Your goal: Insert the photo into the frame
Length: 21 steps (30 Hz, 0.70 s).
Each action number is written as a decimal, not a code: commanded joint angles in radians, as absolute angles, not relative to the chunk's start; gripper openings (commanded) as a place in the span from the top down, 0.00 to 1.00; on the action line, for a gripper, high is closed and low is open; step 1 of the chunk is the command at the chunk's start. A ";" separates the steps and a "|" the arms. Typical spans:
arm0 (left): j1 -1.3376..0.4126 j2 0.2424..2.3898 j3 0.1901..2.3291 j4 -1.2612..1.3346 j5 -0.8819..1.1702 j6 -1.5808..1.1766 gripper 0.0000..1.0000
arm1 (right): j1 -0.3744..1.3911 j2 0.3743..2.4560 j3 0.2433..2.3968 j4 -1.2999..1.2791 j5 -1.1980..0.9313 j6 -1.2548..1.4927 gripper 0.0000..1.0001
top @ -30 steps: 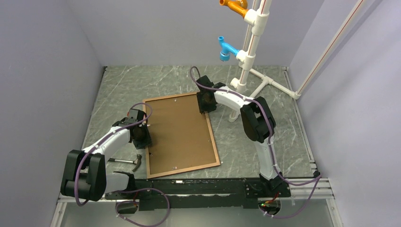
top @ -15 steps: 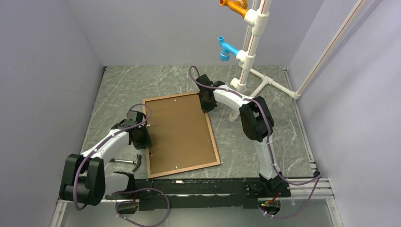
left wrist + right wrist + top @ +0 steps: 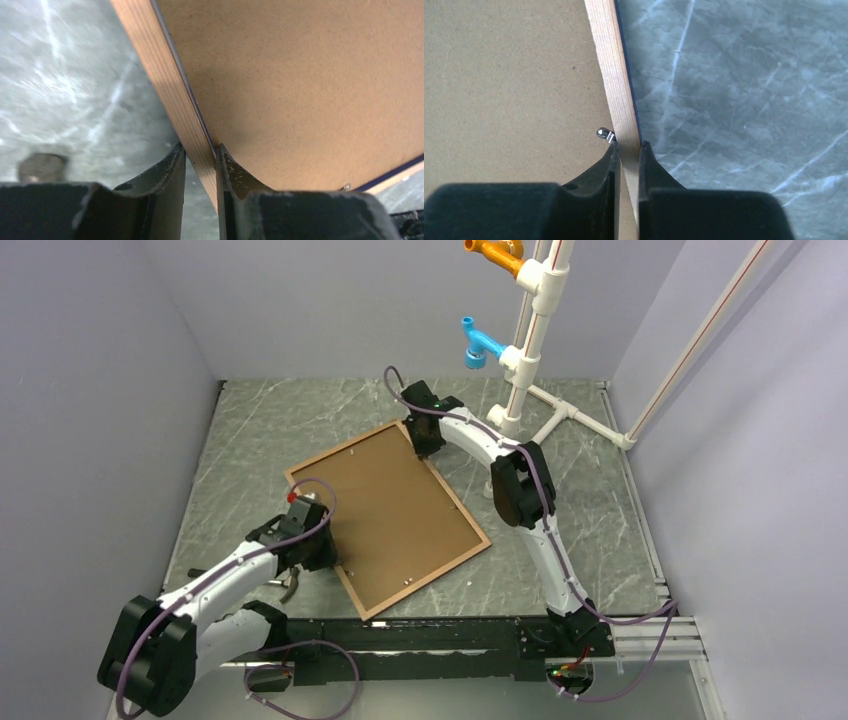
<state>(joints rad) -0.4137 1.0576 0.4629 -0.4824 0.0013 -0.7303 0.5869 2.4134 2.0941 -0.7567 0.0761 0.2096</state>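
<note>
The frame (image 3: pixel 431 578) lies brown wood face up on the marble table, turned askew. A plain brown backing board (image 3: pixel 385 515) fills it. The photo is hidden. My left gripper (image 3: pixel 322 552) is at the frame's near-left rail. In the left wrist view this gripper (image 3: pixel 200 155) is shut on the wooden rail (image 3: pixel 165 80), with the board (image 3: pixel 310 85) to the right. At the far corner, my right gripper (image 3: pixel 420 440) pinches the other rail. The right wrist view shows that gripper (image 3: pixel 628 150) shut on the rail (image 3: pixel 611 65) beside a small metal clip (image 3: pixel 605 134).
A hammer (image 3: pixel 290 585) lies partly under my left arm near the front edge. A white pipe stand (image 3: pixel 520 370) with blue and orange fittings rises at the back right, close to the right arm. Grey walls enclose the table on three sides.
The frame has swung counter-clockwise, its far-right corner moving back and left. The right gripper has closed on its rail. The left gripper has moved nearer and to the right along the frame.
</note>
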 commanded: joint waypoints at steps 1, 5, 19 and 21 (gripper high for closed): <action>-0.510 0.987 0.416 -0.524 0.128 -0.871 0.82 | 0.655 2.461 2.182 -0.742 -0.004 0.262 0.83; -0.511 0.917 0.469 -0.703 0.020 -0.876 0.40 | 0.657 2.391 2.102 -0.714 0.083 0.280 0.37; -0.499 1.100 0.766 -0.833 -0.155 -0.803 0.14 | 0.670 2.005 1.742 -0.736 0.052 0.378 0.05; -0.487 1.135 0.808 -0.829 -0.152 -0.790 0.14 | 0.681 1.914 1.620 -0.722 0.017 0.408 0.05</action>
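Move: Between the left fingers sits the frame's left rail, with the frame's middle about 13 cm ahead and 9 cm to the right, and the hammer head some 6 cm back and 8 cm left. The right fingers hold the opposite rail. From them the frame's middle lies about 15 cm back and 7 cm left, a metal tab 2 cm left and level, and the white pipe foot 9 cm back and 13 cm right. All lie about level with the fingertips. Letting go of both rails, the two grippers open wide and lift clear of the frame. The left hand first draws back about 4 cm along its rail and slightly right, then rises some 5 cm while swinging forward again, nearly above its start. The right shifts about 3 cm left, then pulls back 7 cm and up 6. ##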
